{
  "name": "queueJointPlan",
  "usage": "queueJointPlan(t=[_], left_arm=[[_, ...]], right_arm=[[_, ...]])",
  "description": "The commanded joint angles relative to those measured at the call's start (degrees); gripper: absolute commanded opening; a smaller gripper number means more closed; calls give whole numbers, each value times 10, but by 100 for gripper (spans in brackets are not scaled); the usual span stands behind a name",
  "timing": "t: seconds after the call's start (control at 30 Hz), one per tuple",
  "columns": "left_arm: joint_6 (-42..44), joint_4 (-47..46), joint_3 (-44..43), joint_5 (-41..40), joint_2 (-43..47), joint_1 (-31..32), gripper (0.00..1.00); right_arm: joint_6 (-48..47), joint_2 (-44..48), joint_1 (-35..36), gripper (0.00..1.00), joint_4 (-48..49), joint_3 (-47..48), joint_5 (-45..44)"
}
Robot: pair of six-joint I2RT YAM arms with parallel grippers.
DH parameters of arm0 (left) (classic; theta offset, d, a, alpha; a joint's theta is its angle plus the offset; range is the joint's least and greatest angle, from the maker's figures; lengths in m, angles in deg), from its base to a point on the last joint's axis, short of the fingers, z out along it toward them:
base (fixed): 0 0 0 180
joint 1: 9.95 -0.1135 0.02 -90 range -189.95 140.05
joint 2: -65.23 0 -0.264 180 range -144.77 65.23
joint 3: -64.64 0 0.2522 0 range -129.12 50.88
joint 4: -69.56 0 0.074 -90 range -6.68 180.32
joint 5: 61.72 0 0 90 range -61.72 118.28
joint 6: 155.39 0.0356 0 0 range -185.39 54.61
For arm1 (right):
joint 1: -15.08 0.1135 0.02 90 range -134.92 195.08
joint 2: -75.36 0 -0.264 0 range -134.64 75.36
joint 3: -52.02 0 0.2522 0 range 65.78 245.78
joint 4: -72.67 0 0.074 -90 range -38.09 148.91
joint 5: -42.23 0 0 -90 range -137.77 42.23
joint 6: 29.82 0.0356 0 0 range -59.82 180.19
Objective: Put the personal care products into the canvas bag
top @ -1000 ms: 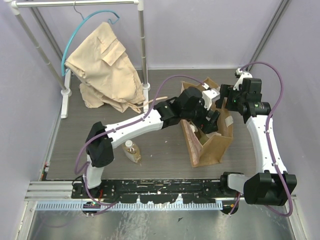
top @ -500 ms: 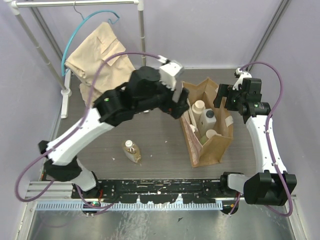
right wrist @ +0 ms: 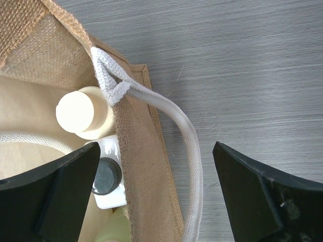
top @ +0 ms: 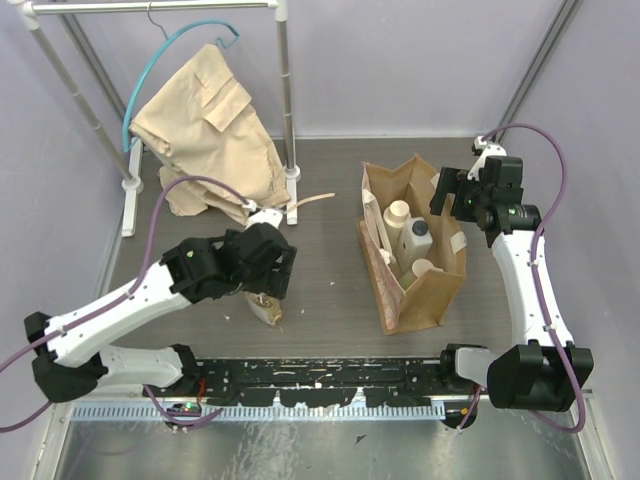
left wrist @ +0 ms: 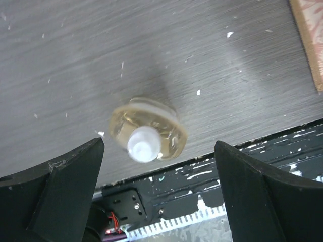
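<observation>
The canvas bag [top: 432, 290] stands upright right of centre with its mouth open. Inside it are a cream round-capped bottle [top: 397, 213], a white bottle with a black cap [top: 418, 232] and a green-yellow bottle [top: 425, 268]. An amber bottle with a white cap [top: 268, 312] stands on the table near the front rail. My left gripper [top: 274, 284] hangs open directly above this amber bottle [left wrist: 146, 136], not touching it. My right gripper [top: 448, 196] is open over the bag's right rim [right wrist: 139, 151] and its pale handle [right wrist: 187, 146], beside the cream cap [right wrist: 78, 112] and black cap [right wrist: 107, 176].
A beige garment [top: 210, 135] hangs from a teal hanger on a white clothes rack [top: 285, 100] at the back left. A pale strip [top: 312, 202] lies on the table near the rack's foot. A black rail [top: 320, 375] runs along the near edge.
My left arm has pulled out of the bag, swung left and moved over the amber bottle. The right gripper has stayed by the bag's right rim.
</observation>
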Motion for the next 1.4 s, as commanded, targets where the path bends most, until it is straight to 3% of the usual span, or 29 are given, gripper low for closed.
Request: queueJointPlan(t=[0.0, 0.13, 0.37, 0.57, 0.67, 0.83, 1.13, 1.37], left_arm=[[-98, 17, 49, -46, 76, 2, 98], [-105, 7, 71, -71, 120, 3, 98], [-106, -6, 78, -104, 121, 3, 98], [27, -59, -13, -113, 71, -38, 98], [104, -102, -60, -52, 34, -99, 98], [181, -224, -110, 175, -37, -210, 98], [249, -233, -357, 350, -267, -217, 98], [306, -174, -537, 393, -430, -217, 98]], right_arm=[[8, 4, -2, 100, 21, 10, -4], [7, 16, -1, 100, 22, 12, 20], [-16, 38, 32, 100, 6, 34, 41], [-31, 53, 117, 100, -23, 108, -7], [-34, 65, 149, 100, -41, 137, -18], [-38, 104, 183, 100, -66, 154, 12], [-69, 167, 192, 100, -115, 134, 163], [-64, 197, 199, 100, -122, 124, 203]])
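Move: The amber bottle stands almost straight below the left hand, about 3 cm to its left and some 15 cm down to its middle. From that hand the open canvas bag is about 30 cm to the right and 10 cm farther out. From the right hand the amber bottle lies some 42 cm left and 18 cm back; the bag's middle is about 7 cm left, 7 cm back and 12 cm below. The amber bottle is left ungrasped: the left hand first edges some 5 cm left above it, then swings forward about 20 cm, right and up away from it, turning clockwise. Meanwhile the right hand rises off the bag's right rim and comes left and back across the open bag, towards the amber bottle, about 13 cm each way, turning roughly 35 degrees counter-clockwise. Both grippers stay open and empty. ##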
